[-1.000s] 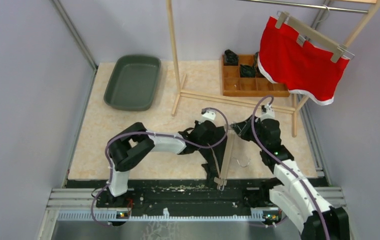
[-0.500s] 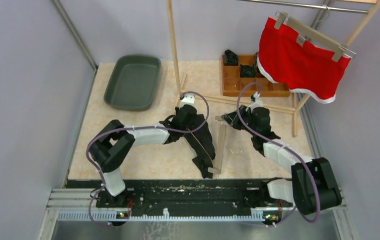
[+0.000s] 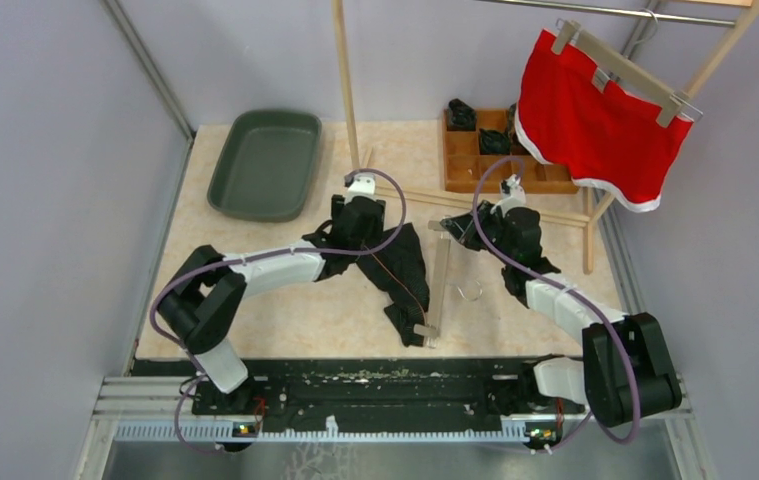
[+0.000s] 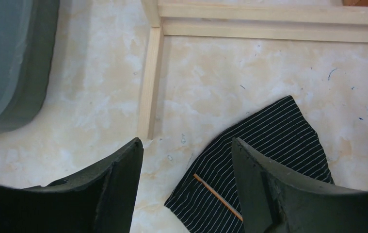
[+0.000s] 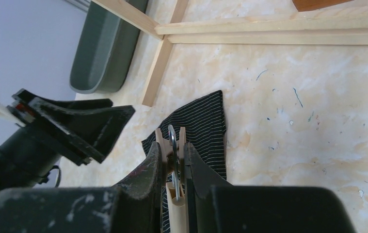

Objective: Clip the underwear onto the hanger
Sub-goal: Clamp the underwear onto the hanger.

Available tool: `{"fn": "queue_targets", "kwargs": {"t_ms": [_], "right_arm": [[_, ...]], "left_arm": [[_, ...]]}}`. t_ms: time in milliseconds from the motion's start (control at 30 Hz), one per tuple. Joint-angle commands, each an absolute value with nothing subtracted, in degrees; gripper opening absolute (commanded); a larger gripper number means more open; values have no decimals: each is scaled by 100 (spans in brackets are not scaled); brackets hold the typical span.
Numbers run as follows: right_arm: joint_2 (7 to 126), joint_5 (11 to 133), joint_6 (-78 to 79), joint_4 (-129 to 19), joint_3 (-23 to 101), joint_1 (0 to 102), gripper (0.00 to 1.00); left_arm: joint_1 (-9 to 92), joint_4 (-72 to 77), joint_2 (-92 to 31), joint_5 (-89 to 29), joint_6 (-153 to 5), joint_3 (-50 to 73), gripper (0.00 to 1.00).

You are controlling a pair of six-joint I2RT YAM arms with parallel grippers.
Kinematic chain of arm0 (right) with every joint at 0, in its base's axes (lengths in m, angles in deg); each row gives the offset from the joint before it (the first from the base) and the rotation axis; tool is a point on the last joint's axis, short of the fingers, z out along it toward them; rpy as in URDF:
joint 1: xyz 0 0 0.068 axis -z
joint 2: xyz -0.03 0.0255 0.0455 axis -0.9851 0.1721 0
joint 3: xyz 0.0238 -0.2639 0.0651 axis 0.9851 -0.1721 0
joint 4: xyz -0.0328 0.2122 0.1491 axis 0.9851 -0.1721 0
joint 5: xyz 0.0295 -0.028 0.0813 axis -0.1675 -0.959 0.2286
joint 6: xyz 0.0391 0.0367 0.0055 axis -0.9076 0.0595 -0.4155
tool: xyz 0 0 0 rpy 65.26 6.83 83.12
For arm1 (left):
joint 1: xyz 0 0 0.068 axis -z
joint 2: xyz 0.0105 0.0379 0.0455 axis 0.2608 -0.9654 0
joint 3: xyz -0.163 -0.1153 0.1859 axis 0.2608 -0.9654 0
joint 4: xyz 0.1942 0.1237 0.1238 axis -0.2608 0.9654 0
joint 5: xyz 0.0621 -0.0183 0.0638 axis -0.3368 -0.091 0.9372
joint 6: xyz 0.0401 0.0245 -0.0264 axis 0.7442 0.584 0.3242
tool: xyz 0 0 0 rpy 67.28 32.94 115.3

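The black pin-striped underwear (image 3: 407,272) lies crumpled on the table beside the wooden hanger (image 3: 436,285). The hanger is held up at its far end, its metal hook (image 3: 469,292) pointing right. My left gripper (image 3: 359,224) hovers open over the underwear's far left corner, holding nothing. In the left wrist view the gripper (image 4: 185,144) stands with jaws wide, and the underwear (image 4: 269,141) is under the right finger (image 4: 257,184). My right gripper (image 5: 172,148) is shut on the hanger (image 5: 176,208) at its far clip, with the underwear (image 5: 205,121) just beyond.
A grey tray (image 3: 265,165) sits at the far left. The wooden rack's post (image 3: 347,100) and base bars (image 3: 475,203) stand behind the grippers. Red shorts (image 3: 595,115) hang clipped on the rack. A wooden compartment box (image 3: 495,165) holds dark garments.
The left gripper has let go of the underwear, opened, and drawn back toward the rack post. Hanger and underwear moved away from the near edge, the hanger still held up.
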State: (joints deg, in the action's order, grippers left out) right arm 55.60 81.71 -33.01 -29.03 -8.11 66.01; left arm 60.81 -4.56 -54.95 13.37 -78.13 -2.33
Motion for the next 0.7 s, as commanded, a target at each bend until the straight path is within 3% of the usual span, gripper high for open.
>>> {"fn": "queue_targets", "kwargs": {"t_ms": [0, 367, 667], "right_arm": [[5551, 8172, -3226, -2672, -452, 6629, 0], [5452, 8316, -3159, -2762, -477, 6733, 0], [5431, 8386, -3163, -2700, -558, 6735, 0]], "left_arm": [[6021, -281, -4901, 1121, -8073, -534, 71], [5740, -1474, -4074, -1176, -8374, -2180, 47], [5739, -1338, -4236, -872, -8247, -2108, 52]]}}
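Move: Behind the left hand and to its right lies the dark underwear, its middle about 16 cm back, 7 cm right and 9 cm below. The hanger runs past its far-right side, its middle some 15 cm back and 15 cm right of the left hand; the rack's wooden foot is close, 4 cm ahead and 2 cm left, on the table. From the right hand, which grips the hanger's far end, the underwear lies 11 cm back, 10 cm left and 14 cm down. Drawing back about 7 cm towards the underwear's left corner, the left hand first lifts a little, then sinks to end some 4 cm lower, drifting slightly left. It rolls its left side down and turns clockwise, each by 10 to 15 degrees, tipping down a bit as the open fingers narrow partway, still empty. The right hand stays put and keeps its hold on the hanger. ##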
